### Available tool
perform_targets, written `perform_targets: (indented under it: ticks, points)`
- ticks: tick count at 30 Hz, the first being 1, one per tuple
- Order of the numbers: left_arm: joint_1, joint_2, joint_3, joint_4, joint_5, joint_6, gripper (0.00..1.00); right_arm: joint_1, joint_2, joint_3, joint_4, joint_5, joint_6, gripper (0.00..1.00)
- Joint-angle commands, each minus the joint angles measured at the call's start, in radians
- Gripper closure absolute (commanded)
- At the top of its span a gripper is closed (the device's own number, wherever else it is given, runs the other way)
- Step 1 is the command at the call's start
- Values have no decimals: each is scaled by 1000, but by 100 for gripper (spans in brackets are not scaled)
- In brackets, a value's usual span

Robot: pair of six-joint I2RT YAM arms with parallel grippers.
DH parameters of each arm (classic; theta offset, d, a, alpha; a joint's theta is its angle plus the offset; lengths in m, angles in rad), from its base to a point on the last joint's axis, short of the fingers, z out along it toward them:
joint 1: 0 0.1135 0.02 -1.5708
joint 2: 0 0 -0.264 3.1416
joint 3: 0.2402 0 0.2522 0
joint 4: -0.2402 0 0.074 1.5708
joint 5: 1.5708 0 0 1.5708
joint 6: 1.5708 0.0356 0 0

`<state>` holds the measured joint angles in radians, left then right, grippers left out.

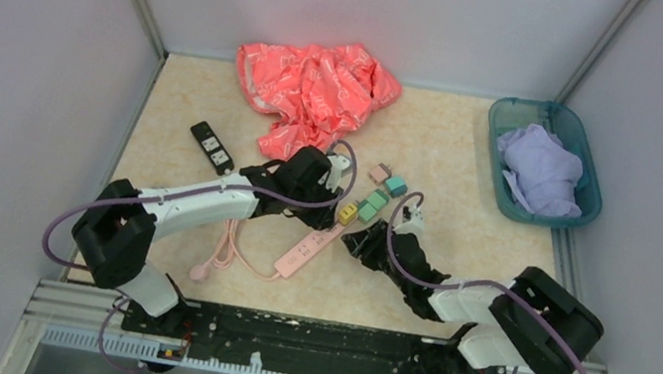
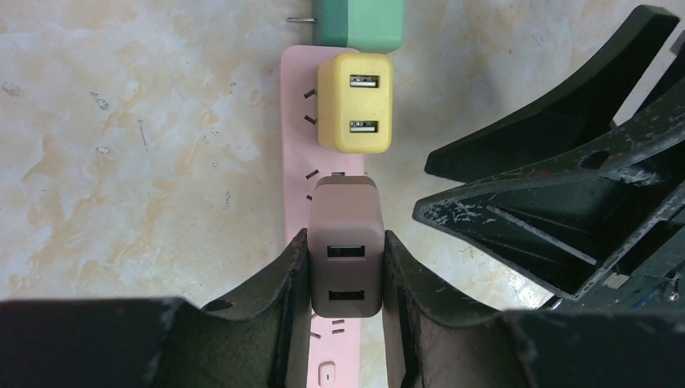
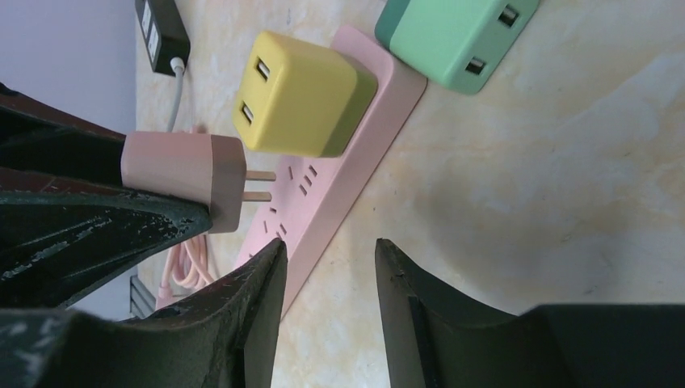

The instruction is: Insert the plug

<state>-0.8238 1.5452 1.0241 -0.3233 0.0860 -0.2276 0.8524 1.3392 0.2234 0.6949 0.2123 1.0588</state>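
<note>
My left gripper [image 2: 346,236] is shut on a dusty-pink USB plug [image 2: 346,246] and holds it over the pink power strip [image 2: 297,153]. In the right wrist view the plug [image 3: 182,174] has its two prongs just off the strip [image 3: 323,202], beside a row of slots, with a small gap showing. A yellow plug [image 2: 355,101] sits in the strip one place further along. My right gripper [image 3: 329,245] is open beside the strip's long edge. One of its fingers overlaps that edge, and bare table and a little of the strip show between the fingers.
A green plug [image 3: 448,32] lies past the strip's end, with teal [image 1: 395,185] and pink [image 1: 379,172] ones nearby. A black power strip [image 1: 211,148] lies to the left. An orange-pink cloth [image 1: 317,94] is at the back, and a teal basket [image 1: 588,193] holds lilac cloth at back right.
</note>
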Motion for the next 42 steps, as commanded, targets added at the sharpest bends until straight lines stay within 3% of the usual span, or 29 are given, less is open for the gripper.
perform_targets:
  ticks: [1,14,27,42]
  points:
    - [-9,23,41,-3,-12,22,100,-4,89,23,191,-86,55,56]
    - [-16,62,61,-24,-24,28,100,19,282,29,364,-86,175,58]
    - [-20,75,61,-33,-28,25,100,35,332,78,242,-47,202,63]
    - [-28,80,60,-31,-48,22,100,66,323,118,68,-8,191,78]
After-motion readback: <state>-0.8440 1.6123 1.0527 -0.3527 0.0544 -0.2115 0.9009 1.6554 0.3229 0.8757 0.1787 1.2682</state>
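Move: My left hand already holds the pink plug. The free socket on the power strip lies about 5 cm below that hand, only about 1 cm ahead and 1 cm right. From the left hand, the yellow plug stands about 3 cm ahead, 3 cm right and 4 cm down, and the nearest green plug about 4 cm ahead, 6 cm right. From my right hand, the strip's side by that socket is about 5 cm left, level with it fore and aft, and 3 cm lower. The yellow plug is some 4 cm ahead and 3 cm left. I swing my right hand down and left, about 4.5 cm across and 2.5 cm down, in beneath the held plug. There I tip the wrist some 10 degrees and narrow its fingers onto the near side of the power strip. Meanwhile my left hand keeps its pinch and eases the pink plug down about 2 cm, slowing to a stop with the prongs at the free socket, just nearer me than the yellow plug. ##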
